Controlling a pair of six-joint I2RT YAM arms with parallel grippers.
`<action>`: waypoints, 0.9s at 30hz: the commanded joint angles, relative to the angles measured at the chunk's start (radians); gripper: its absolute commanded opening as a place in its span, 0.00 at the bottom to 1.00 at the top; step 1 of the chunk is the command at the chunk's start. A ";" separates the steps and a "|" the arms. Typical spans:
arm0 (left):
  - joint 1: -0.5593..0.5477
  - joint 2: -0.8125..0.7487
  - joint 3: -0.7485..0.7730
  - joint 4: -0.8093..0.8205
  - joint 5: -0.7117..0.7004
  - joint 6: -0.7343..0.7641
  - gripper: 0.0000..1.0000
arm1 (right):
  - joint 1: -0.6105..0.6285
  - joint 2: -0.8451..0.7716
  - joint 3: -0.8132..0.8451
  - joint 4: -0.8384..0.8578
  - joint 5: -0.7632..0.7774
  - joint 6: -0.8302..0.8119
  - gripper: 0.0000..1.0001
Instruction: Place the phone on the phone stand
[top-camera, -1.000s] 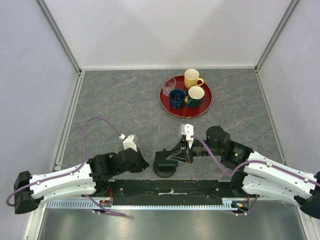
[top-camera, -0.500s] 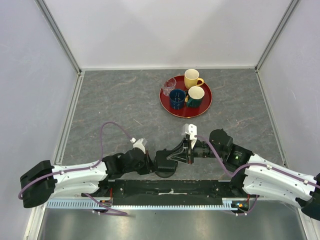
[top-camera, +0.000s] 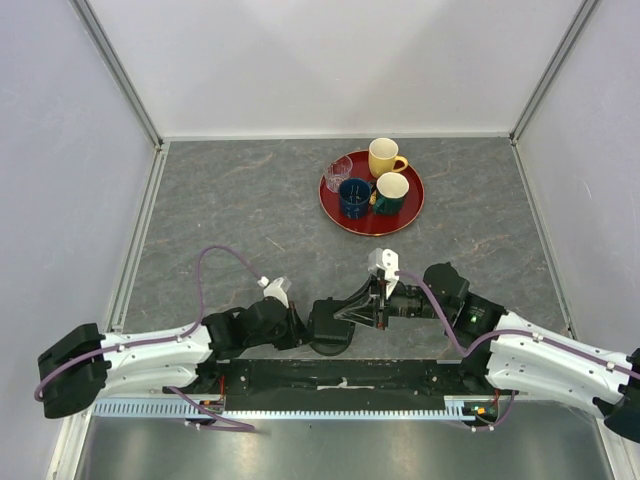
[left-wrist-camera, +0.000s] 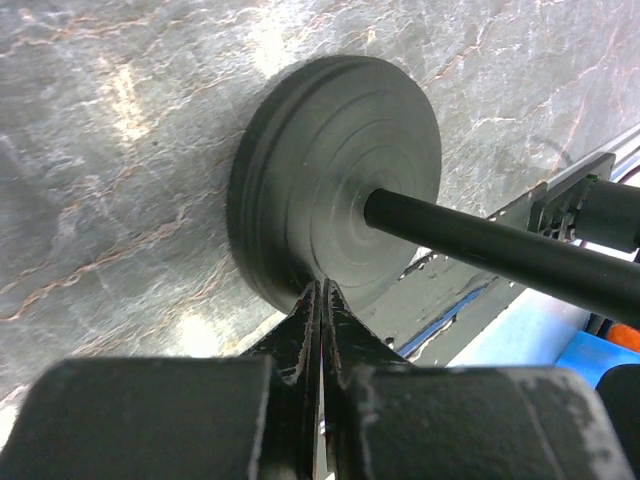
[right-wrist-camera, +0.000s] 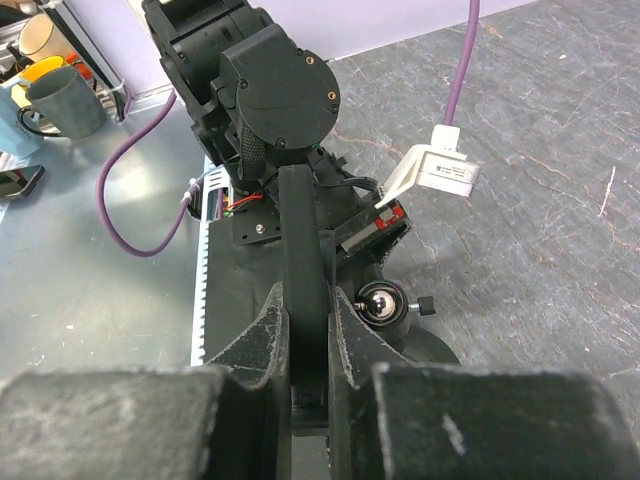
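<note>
The phone stand has a round black disc base (top-camera: 330, 336) at the near edge of the table. In the left wrist view the base (left-wrist-camera: 340, 180) and its stem (left-wrist-camera: 480, 245) take up the middle and right of the frame. My left gripper (top-camera: 297, 325) is shut and empty, its tips (left-wrist-camera: 318, 292) touching the rim of the base. My right gripper (top-camera: 376, 305) is shut on the phone (top-camera: 355, 307), a thin black slab seen edge-on between the jaws (right-wrist-camera: 302, 280). It holds the phone tilted just above the stand, beside the stand's shiny ball joint (right-wrist-camera: 381, 305).
A round red tray (top-camera: 340, 215) at the back middle holds a yellow mug (top-camera: 383, 157), a green mug (top-camera: 391, 191), a dark blue cup (top-camera: 353, 197) and a small glass (top-camera: 339, 170). The black base rail (top-camera: 340, 375) runs along the near edge.
My left arm has swung right and brought its shut gripper against the stand's base. My right gripper with the phone has shifted only slightly above the stand.
</note>
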 joint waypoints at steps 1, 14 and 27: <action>0.004 -0.045 0.008 -0.082 -0.033 0.014 0.02 | 0.003 0.033 0.062 -0.063 0.032 -0.029 0.00; 0.004 -0.211 0.066 -0.229 -0.078 0.071 0.20 | 0.000 0.076 0.175 -0.183 0.073 -0.046 0.68; 0.005 -0.479 0.359 -0.617 -0.273 0.204 0.55 | 0.000 0.073 0.498 -0.560 0.313 0.058 0.98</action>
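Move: The phone, already mounted on the phone stand, is still pinched by the right hand at its right part; its middle lies some 3 cm left, 1 cm back and about 1 cm below that hand. The stand's round base is roughly 17 cm below the right hand, 4 cm left and 2 cm forward. From the low, shut left hand, the base's middle is about 6 cm right, level with it fore and aft and 2 cm down; the phone is 6 cm right, 3 cm back and some 15 cm up. The phone is let go on its stand: the right fingers, at first nearly still around it, spread fully, and that hand then rises about 5 cm and drifts forward off it. The left hand eases away from the rim of the stand's base, then climbs quickly, some 12 cm in all and a little to the left, its fingers opening about halfway as they tip upward. ##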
